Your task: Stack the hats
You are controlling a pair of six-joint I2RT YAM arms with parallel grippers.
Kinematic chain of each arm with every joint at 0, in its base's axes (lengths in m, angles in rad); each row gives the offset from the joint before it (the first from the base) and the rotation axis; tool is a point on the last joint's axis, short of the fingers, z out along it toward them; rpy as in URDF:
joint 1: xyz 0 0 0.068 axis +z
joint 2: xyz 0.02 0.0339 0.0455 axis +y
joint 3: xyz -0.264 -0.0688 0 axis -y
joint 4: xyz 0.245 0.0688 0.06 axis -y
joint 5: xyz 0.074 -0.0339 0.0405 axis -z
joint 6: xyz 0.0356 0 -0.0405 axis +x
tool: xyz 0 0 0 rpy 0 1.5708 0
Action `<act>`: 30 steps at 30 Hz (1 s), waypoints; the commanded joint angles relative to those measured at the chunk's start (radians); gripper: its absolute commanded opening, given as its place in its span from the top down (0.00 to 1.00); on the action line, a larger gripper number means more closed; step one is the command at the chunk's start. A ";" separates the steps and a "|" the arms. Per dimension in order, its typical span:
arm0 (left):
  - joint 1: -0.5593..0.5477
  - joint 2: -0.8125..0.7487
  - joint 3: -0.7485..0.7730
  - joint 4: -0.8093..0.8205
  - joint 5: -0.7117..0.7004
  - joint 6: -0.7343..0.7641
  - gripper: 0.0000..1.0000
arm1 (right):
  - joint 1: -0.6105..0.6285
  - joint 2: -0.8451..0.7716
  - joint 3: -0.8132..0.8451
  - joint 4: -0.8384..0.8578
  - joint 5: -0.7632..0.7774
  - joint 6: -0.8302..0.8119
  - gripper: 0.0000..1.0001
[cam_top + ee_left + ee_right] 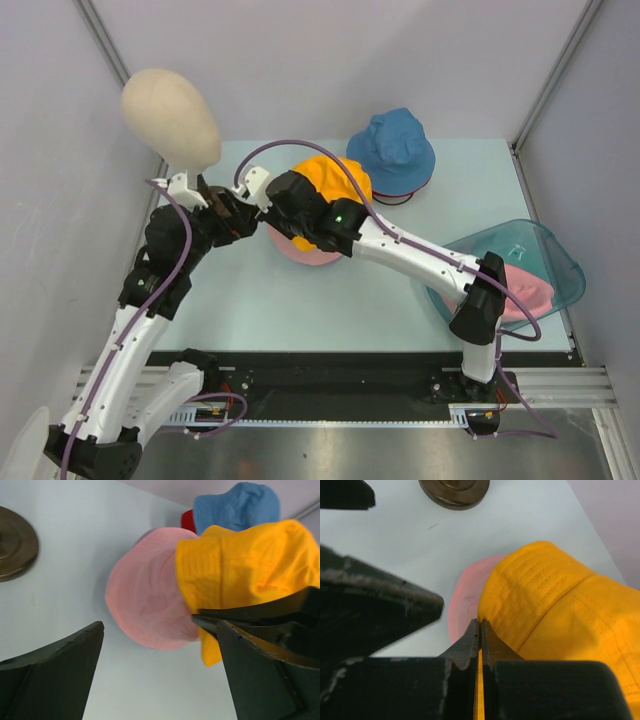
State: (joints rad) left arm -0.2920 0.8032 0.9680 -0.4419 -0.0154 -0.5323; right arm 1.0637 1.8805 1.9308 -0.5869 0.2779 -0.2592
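My right gripper (480,630) is shut on the brim of the orange hat (555,610) and holds it over a pink hat (462,605) lying on the lilac hat. In the top view the orange hat (338,183) covers most of that pink hat (300,251), with the right gripper (268,215) at its left edge. My left gripper (160,680) is open and empty, just left of the pink hat (147,595), close to the right gripper. The blue hat (393,148) sits on the red hat (397,197) at the back. Only an edge of the lilac hat shows, under the pink hat.
The beige mannequin head (170,115) stands at the back left, its dark base (454,489) just beyond both grippers. A teal tray (560,265) at the right holds another pink hat (528,290). Grey walls close in on both sides.
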 commanded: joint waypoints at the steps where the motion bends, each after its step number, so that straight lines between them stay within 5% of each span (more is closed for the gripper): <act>1: 0.007 -0.003 -0.063 0.178 0.167 -0.161 0.00 | -0.005 -0.070 -0.059 0.096 -0.005 0.023 1.00; 7: 0.011 0.017 -0.172 0.342 0.274 -0.322 0.02 | -0.002 -0.116 -0.125 0.159 0.014 0.041 1.00; 23: 0.016 0.094 -0.259 0.608 0.347 -0.429 0.20 | -0.004 -0.179 -0.220 0.257 -0.071 0.055 1.00; 30: 0.016 0.178 -0.250 0.693 0.420 -0.466 0.35 | -0.002 -0.172 -0.222 0.254 -0.082 0.041 1.00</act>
State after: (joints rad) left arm -0.2783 0.9520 0.7166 0.1490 0.3214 -0.9546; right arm 1.0561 1.7409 1.7020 -0.4118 0.2333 -0.2138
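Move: Hanging from the right hand's fingers, the orange hat has its middle some 14 cm to the left hand's right, 7 cm ahead and a little below. The pink hat on its stand lies about 12 cm right, 8 cm ahead and 10 cm below the left hand; from the right hand it is roughly 8 cm right, 5 cm ahead and 8 cm below. The blue hat sits about 26 cm right of the right hand and 16 cm ahead, some 9 cm below. Reaching about 7.5 cm to the right and then a little forward, the left hand brings its fingers around the edge of the orange hat beside the right fingertips. On the way it rolls its left side down, some 30 degrees of turn in all, and starts to narrow its wide-open fingers. The right hand keeps its pinch, dipping under 2 cm and coming back up while easing slightly back and right. ##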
